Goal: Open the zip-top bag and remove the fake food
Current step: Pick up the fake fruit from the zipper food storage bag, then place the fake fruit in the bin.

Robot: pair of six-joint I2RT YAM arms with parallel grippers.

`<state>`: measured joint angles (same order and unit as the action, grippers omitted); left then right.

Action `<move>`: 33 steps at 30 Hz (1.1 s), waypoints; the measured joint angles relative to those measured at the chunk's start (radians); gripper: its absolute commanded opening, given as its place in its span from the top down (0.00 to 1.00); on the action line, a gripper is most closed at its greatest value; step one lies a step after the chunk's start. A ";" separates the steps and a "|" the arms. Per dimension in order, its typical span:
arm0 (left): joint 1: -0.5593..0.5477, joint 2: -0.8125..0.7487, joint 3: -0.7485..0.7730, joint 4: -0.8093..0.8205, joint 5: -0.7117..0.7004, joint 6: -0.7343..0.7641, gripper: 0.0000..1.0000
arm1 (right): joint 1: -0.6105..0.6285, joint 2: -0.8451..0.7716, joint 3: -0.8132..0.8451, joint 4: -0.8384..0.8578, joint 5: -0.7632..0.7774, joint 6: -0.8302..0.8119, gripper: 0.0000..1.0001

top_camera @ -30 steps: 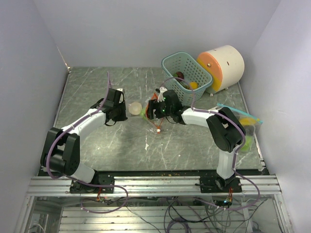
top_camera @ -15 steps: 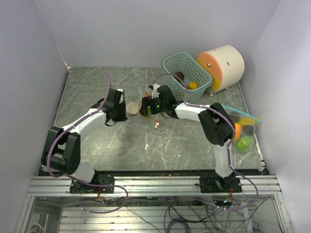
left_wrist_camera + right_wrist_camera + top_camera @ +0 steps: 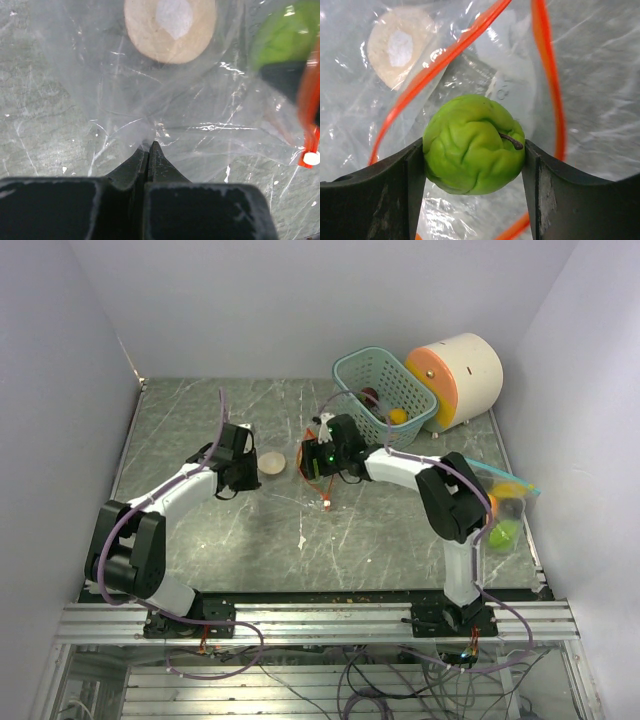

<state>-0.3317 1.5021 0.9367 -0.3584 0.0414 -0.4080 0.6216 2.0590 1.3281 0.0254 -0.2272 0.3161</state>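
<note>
The clear zip-top bag (image 3: 296, 472) with an orange zip (image 3: 445, 55) lies in the middle of the table. My left gripper (image 3: 149, 145) is shut on a pinch of the bag's plastic (image 3: 200, 130) at its left end. Fake food shows here: a whitish round piece (image 3: 271, 462) (image 3: 170, 30) lies inside the bag, and a green wrinkled fruit (image 3: 472, 145) with a brown stem sits at the bag's mouth. My right gripper (image 3: 474, 152) is shut on that green fruit, one finger on each side, with the zip's loop around it.
A teal basket (image 3: 345, 380) holding a few fake food pieces stands at the back right, next to a big cream cylinder (image 3: 465, 375) with an orange face. A second zip bag (image 3: 505, 505) with coloured pieces lies by the right wall.
My right gripper pushed left into the bag's mouth, then closed on the green fruit. The left arm has not moved and keeps its pinch.
</note>
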 measured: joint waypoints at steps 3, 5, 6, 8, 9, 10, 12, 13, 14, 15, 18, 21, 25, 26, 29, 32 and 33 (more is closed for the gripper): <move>0.007 0.003 -0.007 0.001 0.006 0.000 0.93 | -0.030 -0.066 0.000 -0.046 0.006 -0.007 0.46; 0.010 0.005 -0.011 0.002 0.009 0.000 0.93 | -0.061 -0.123 0.000 -0.058 0.006 -0.010 0.47; 0.010 0.006 -0.012 0.002 0.010 0.000 0.93 | -0.080 -0.152 0.003 -0.061 0.006 -0.010 0.47; 0.011 0.009 -0.013 0.002 0.013 0.000 0.93 | -0.133 -0.209 0.021 -0.066 0.002 -0.010 0.47; 0.011 0.010 -0.013 0.003 0.013 0.000 0.93 | -0.163 -0.231 0.036 -0.068 -0.003 -0.010 0.47; 0.012 0.011 -0.013 0.002 0.014 0.000 0.93 | -0.190 -0.246 0.053 -0.069 -0.005 -0.010 0.47; 0.013 0.014 -0.013 0.003 0.015 0.000 0.93 | -0.243 -0.263 0.093 -0.070 -0.005 -0.011 0.46; 0.014 0.015 -0.013 0.003 0.015 0.000 0.93 | -0.270 -0.265 0.118 -0.072 -0.002 -0.012 0.44; 0.015 0.016 -0.013 0.003 0.016 0.000 0.93 | -0.296 -0.262 0.145 -0.078 0.005 -0.015 0.43; 0.016 0.017 -0.013 0.003 0.016 0.000 0.93 | -0.319 -0.257 0.171 -0.089 0.014 -0.019 0.42; 0.017 0.017 -0.015 0.004 0.016 0.000 0.93 | -0.368 -0.224 0.253 -0.128 0.048 -0.033 0.36; 0.021 0.017 -0.015 0.004 0.016 0.000 0.93 | -0.391 -0.169 0.335 -0.161 0.077 -0.045 0.19; 0.031 0.017 -0.015 0.004 0.017 0.000 0.93 | -0.398 -0.093 0.424 -0.214 0.108 -0.056 0.03; 0.033 0.017 -0.015 0.003 0.018 0.000 0.93 | -0.398 -0.078 0.443 -0.228 0.113 -0.060 0.01; 0.036 0.017 -0.015 0.004 0.020 0.000 0.93 | -0.398 -0.063 0.461 -0.252 0.111 -0.065 0.01; 0.037 0.016 -0.015 0.004 0.024 0.000 0.93 | -0.397 -0.082 0.437 -0.235 0.092 -0.061 0.09; 0.037 0.016 -0.016 0.004 0.025 -0.001 0.93 | -0.395 -0.098 0.412 -0.226 0.080 -0.057 0.10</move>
<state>-0.2943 1.5185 0.9211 -0.3546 0.0662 -0.4088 0.2264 1.9606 1.7401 -0.2005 -0.1471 0.2588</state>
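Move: The green pepper is already between the right fingers, with the bag's orange-rimmed mouth right around it. The basket it goes to has its middle about 15 cm ahead and 18 cm to the right, a few centimetres higher. Inside it the dark fruit lies some 16 cm ahead and 14 cm right, and the orange 12 cm ahead and 21 cm right. The pale disc in the bag is 10 cm left, level. From the left hand the basket is roughly 18 cm ahead, 30 cm right. Up out of the bag mouth first, then on a fast arc to the right and forward, the right hand carries the green pepper about 20 cm up and nearly as far each way to above the basket, swinging some 25 degrees clockwise with the fingertips tilting up. It dips slightly and opens wide to let go. The left fingers stay shut on the bag. ##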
